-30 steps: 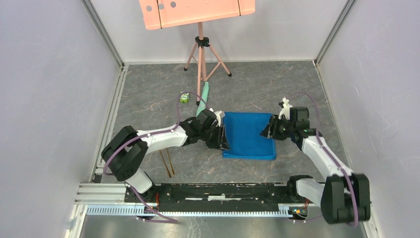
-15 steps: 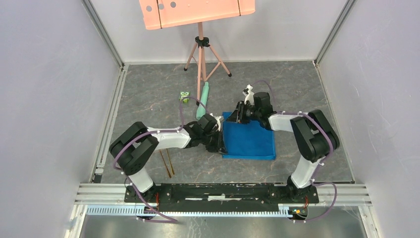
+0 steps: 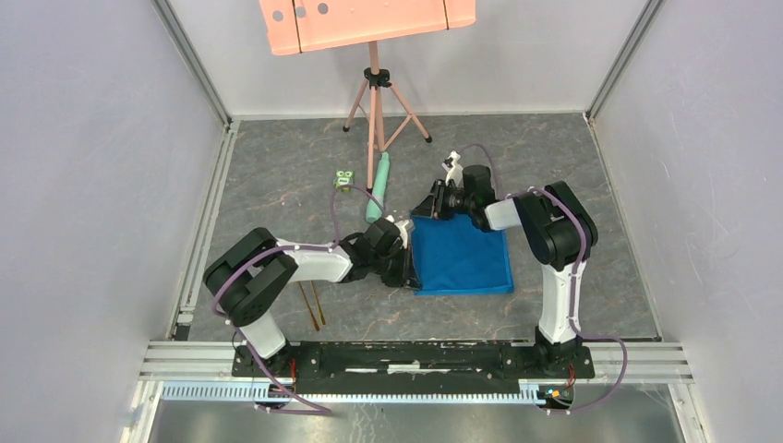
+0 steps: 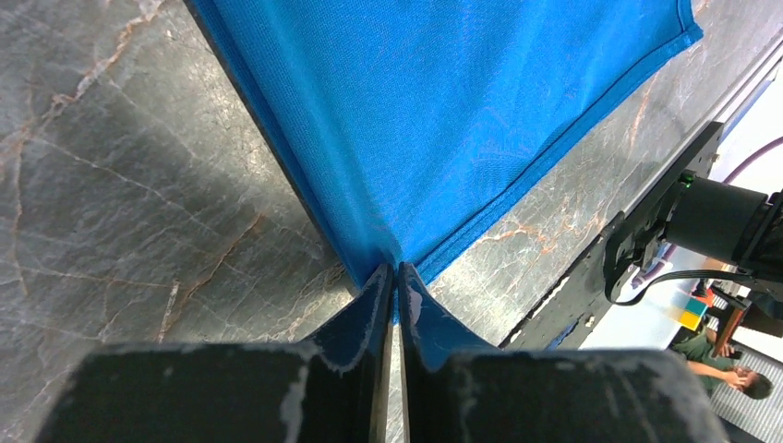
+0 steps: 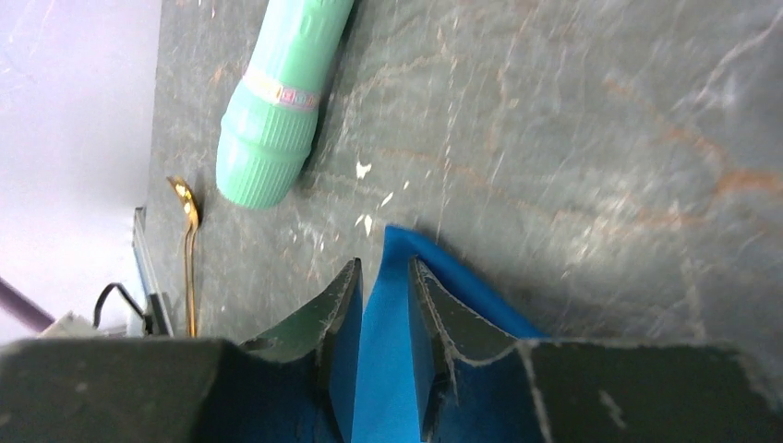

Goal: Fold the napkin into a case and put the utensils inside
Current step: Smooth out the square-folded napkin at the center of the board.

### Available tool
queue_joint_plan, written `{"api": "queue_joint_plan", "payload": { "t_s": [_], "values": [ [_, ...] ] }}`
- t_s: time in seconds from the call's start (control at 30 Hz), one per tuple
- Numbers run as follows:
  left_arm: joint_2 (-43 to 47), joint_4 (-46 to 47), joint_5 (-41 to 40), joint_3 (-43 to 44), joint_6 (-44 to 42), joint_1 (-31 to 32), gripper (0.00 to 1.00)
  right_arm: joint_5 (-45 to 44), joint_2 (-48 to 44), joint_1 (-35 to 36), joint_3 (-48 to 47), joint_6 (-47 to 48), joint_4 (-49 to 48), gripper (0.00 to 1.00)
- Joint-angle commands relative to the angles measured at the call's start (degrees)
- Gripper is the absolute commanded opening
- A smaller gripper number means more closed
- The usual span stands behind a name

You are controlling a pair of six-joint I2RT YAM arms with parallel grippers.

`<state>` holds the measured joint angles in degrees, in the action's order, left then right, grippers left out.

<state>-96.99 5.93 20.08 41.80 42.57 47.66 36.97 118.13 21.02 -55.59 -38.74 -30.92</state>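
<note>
The bright blue napkin (image 3: 463,259) lies flat on the grey table, roughly square. At its near-left corner, my left gripper (image 3: 407,274) is shut, and the left wrist view shows the gripper (image 4: 397,269) pinching the napkin (image 4: 443,120) at its hem. My right gripper (image 3: 428,207) is at the far-left corner. In the right wrist view the gripper (image 5: 385,266) is slightly open, with a band of napkin (image 5: 386,314) loose between its jaws. The gold utensils (image 3: 312,303) lie left of the napkin, with the spoon (image 5: 188,242) also in the right wrist view.
A pale green tube (image 3: 379,185) (image 5: 282,101) lies just beyond the napkin's far-left corner. A small green toy (image 3: 344,178) sits next to it. A pink tripod (image 3: 374,101) stands at the back under a pink board. The black rail (image 4: 637,240) runs along the near edge.
My right arm swung from the napkin's right edge across to its far-left corner and narrowed its jaws around the cloth. My left gripper closed on the near-left corner.
</note>
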Motion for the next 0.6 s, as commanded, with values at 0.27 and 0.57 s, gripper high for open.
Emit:
{"api": "queue_joint_plan", "payload": {
  "t_s": [0.27, 0.57],
  "values": [
    [7.6, -7.3, -2.5, -0.4, -1.7, 0.1, 0.35, -2.1, -11.0, -4.7, -4.4, 9.3, 15.0, 0.41],
    [8.4, -8.1, 3.9, 10.9, -0.9, -3.0, 0.46, -1.0, -23.3, -14.7, 7.5, 16.0, 21.9, 0.51]
  ]
}}
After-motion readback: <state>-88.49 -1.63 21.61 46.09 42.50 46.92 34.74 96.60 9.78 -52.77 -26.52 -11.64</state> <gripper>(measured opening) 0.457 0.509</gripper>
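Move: The napkin's middle lies about 8 cm ahead and 10 cm to the right of the left hand, whose closed tips hold its near-left corner. It lies some 10 cm back and 9 cm right of the right hand, which is at the far-left corner, both hands roughly at board height. The green bottle's middle is about 10 cm left and 7 cm ahead of the right hand. The fork and spoon lie about 22 cm left and 3 cm back of the left hand. The right hand, its part-open fingertips still at the napkin's far-left corner, slides about 3 cm forward with that edge, then comes free and sweeps some 10 cm right while rising about 8 cm, opening to half and tipping slightly up. The left hand, still pinching the near-left corner, drags about 1 cm to the left, then opens, lets go and lifts some 6 cm nearly straight up. ##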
